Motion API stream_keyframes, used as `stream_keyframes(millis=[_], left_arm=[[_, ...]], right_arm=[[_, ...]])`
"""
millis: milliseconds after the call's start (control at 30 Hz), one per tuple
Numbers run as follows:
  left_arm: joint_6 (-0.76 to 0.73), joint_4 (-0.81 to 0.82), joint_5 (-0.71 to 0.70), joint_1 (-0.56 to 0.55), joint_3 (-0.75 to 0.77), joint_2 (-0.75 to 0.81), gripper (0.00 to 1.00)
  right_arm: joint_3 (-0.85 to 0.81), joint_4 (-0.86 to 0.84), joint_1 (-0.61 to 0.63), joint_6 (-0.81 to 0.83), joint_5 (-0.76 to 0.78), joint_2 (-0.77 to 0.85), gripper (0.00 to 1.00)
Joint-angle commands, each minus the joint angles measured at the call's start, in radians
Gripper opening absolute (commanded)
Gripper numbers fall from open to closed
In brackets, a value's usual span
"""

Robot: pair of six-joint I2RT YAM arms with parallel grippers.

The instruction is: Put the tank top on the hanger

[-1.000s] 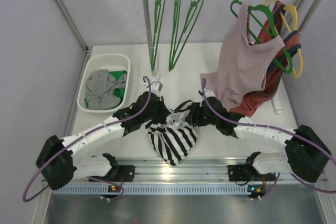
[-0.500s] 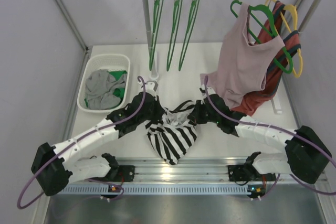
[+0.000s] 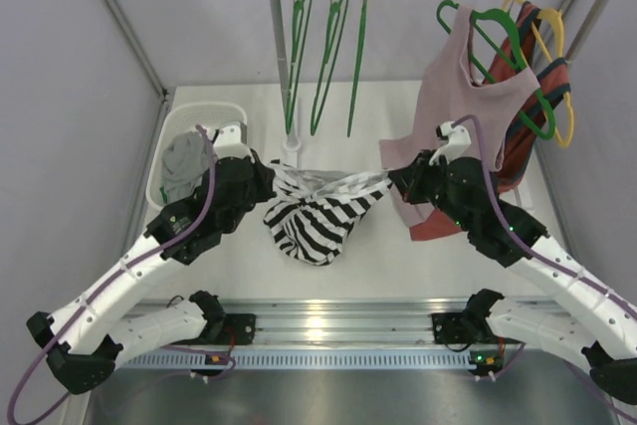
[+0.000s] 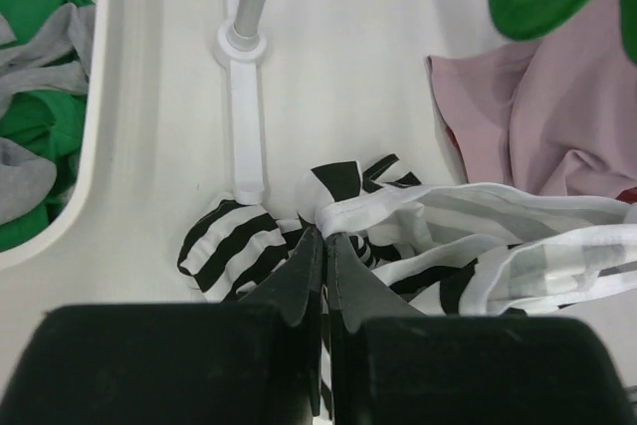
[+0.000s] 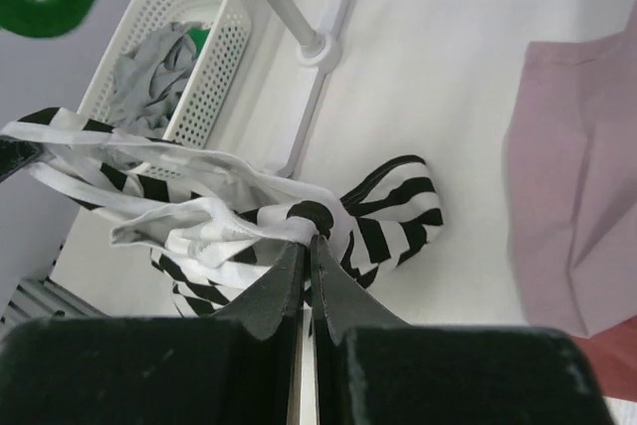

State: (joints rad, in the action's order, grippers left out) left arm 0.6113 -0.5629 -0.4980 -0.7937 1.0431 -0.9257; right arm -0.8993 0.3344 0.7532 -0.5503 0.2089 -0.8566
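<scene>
The black-and-white striped tank top (image 3: 315, 222) hangs stretched between my two grippers above the table's middle. My left gripper (image 3: 273, 175) is shut on its left upper edge, and the left wrist view shows the closed jaws (image 4: 323, 232) pinching a white hem of the tank top (image 4: 448, 236). My right gripper (image 3: 395, 182) is shut on the right upper edge; in the right wrist view the tips (image 5: 311, 240) clamp bunched fabric of the tank top (image 5: 393, 214). Three empty green hangers (image 3: 328, 52) hang from the rail behind.
A white basket (image 3: 232, 118) with grey and green cloth stands at the left. The rack's post (image 3: 280, 57) and foot rise behind the tank top. A dusty-pink top (image 3: 468, 106) on a green hanger, a rust garment and a yellow hanger (image 3: 557, 67) hang at the right.
Both arms have risen and spread apart, lifting the tank top off the table and pulling it wide. The right gripper has shut on the fabric.
</scene>
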Motion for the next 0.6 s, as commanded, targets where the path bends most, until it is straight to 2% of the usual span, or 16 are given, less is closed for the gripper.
stream_keyframes(millis=[0,333,567], left_arm=[[-0.008,-0.069,-0.085,0.004,0.124,0.025,0.00],[-0.099,-0.107,-0.056,0.002,0.376,-0.002,0.00],[-0.186,-0.129,-0.033,0.002,0.540,-0.025,0.00]], right_arm=[[-0.113,0.130,-0.009,0.046,0.084,0.014,0.00],[-0.399,0.157,-0.009,0.226,0.096,-0.010,0.00],[-0.543,0.150,-0.009,0.266,0.098,-0.050,0.00]])
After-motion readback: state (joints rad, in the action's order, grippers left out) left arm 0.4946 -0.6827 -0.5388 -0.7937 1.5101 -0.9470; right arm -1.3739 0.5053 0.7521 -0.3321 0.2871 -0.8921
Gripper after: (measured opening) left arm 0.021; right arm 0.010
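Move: Both grippers already hold the tank top's hem edge. The near end of the rightmost loose green hanger is about 6 cm ahead of the left hand, 16 cm to its right and 8 cm up; from the right hand, 7 ahead, 10 left, 8 up. The middle hanger's end is some 7 cm left of it. The pink top hangs roughly 16 cm ahead and 13 right of the right hand; the basket is 20 ahead, 23 left of the left hand. Both hands, grips kept, lift the tank top some 16 cm before the hangers, spreading outward and tipping fingertips up. ##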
